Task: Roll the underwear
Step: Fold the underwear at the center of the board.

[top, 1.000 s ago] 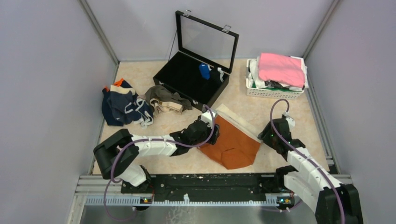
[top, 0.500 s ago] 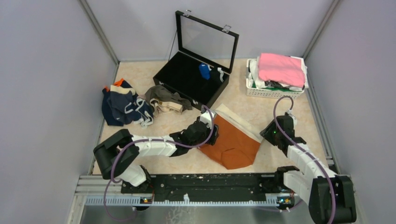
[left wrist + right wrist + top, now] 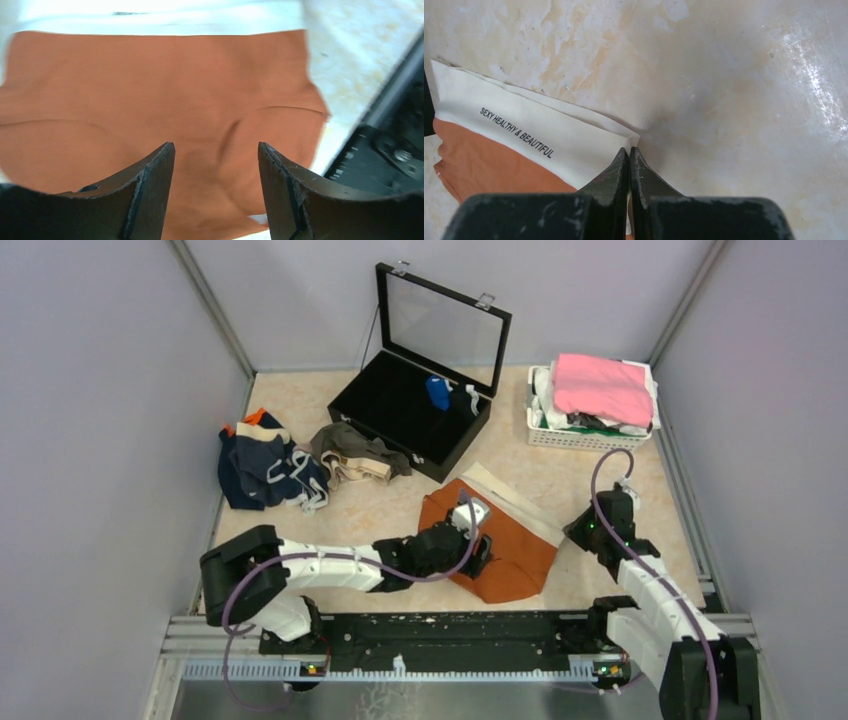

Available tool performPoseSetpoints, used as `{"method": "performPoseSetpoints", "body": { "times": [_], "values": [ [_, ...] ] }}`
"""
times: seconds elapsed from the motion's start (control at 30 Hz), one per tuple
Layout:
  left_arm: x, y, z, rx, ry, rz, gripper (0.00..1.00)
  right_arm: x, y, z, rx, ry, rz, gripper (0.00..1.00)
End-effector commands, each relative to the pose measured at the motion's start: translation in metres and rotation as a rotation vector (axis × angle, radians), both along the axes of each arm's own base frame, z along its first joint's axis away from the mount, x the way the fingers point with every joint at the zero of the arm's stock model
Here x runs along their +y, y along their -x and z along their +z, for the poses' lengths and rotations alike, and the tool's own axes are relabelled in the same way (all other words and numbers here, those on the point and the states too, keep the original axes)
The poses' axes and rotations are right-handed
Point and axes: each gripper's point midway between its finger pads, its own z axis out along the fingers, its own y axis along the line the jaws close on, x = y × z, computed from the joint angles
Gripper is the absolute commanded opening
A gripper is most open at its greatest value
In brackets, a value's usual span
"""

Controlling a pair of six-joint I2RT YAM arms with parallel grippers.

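A rust-orange underwear [image 3: 512,552] with a white waistband [image 3: 524,131] lies flat on the table between the two arms. My left gripper [image 3: 478,550] hovers low over its orange middle [image 3: 165,85]. Its jaws stand open [image 3: 215,146] with only cloth showing beneath them. My right gripper [image 3: 580,530] is at the right end of the waistband, and its fingers [image 3: 629,149] are pressed together on the waistband's corner. More underwear lies at the back left: a navy heap [image 3: 262,470] and an olive-brown piece [image 3: 350,450].
An open black case [image 3: 395,412] with a raised lid stands at the back centre, a blue item [image 3: 438,392] inside it. A white basket [image 3: 585,437] at the back right holds a bright pink cloth [image 3: 600,385]. Grey walls close in on both sides.
My left gripper slid right and nearer, from the underwear's left edge onto its middle. My right gripper moved slightly away from me and shut at the waistband corner.
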Motion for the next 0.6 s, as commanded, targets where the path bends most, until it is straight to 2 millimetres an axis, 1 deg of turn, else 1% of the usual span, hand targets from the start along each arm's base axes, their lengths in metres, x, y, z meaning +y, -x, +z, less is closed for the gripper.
{"method": "performPoseSetpoints", "body": {
  "times": [0.0,0.07,0.1,0.23,0.3,0.4,0.47,0.57],
  "values": [
    [-0.048,0.036,0.009,-0.004,0.034,-0.111,0.69,-0.004,0.008,0.005,-0.020,-0.008,-0.034,0.00],
    [-0.066,0.052,0.001,0.010,0.017,-0.149,0.69,-0.003,0.012,0.005,-0.022,-0.021,-0.038,0.00],
    [-0.075,0.064,-0.004,0.011,0.004,-0.180,0.69,-0.002,0.015,0.004,-0.017,-0.026,-0.038,0.00],
    [-0.104,0.092,-0.003,-0.021,-0.011,-0.263,0.70,0.003,0.025,0.003,-0.010,-0.070,-0.049,0.00],
    [-0.113,0.099,-0.006,-0.034,-0.033,-0.284,0.70,0.009,0.029,0.002,-0.008,-0.113,-0.051,0.00],
    [-0.123,0.106,-0.010,-0.045,-0.054,-0.299,0.70,0.012,0.032,0.000,-0.019,-0.139,-0.052,0.00],
    [-0.129,0.109,-0.010,-0.054,-0.066,-0.300,0.70,0.013,0.034,-0.002,-0.019,-0.147,-0.051,0.00],
    [-0.133,0.110,-0.020,-0.062,-0.104,-0.287,0.70,0.014,0.034,-0.004,-0.018,-0.150,-0.049,0.00]
  ]
}}
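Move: The near right corner of the underwear lies about 11 cm to the right of my left hand, 7 cm back and 8 cm below. The waistband's right end, already pinched in my right fingers, is some 14 cm right of my left hand, 4 cm ahead and 7 cm below; the underwear's middle is 3 cm straight ahead and 8 cm below. From my right hand that near right corner is about 10 cm back, 5 cm left and 2 cm below. I sweep my open left hand some 16 cm diagonally right and back over the underwear towards its near right corner, sinking about 2 cm, turning nearly 20 degrees clockwise and slowing at the end. My right hand keeps its pinch on the waistband's end, lifts it a centimetre, then draws it back about 3.5 cm while lowering it again. ##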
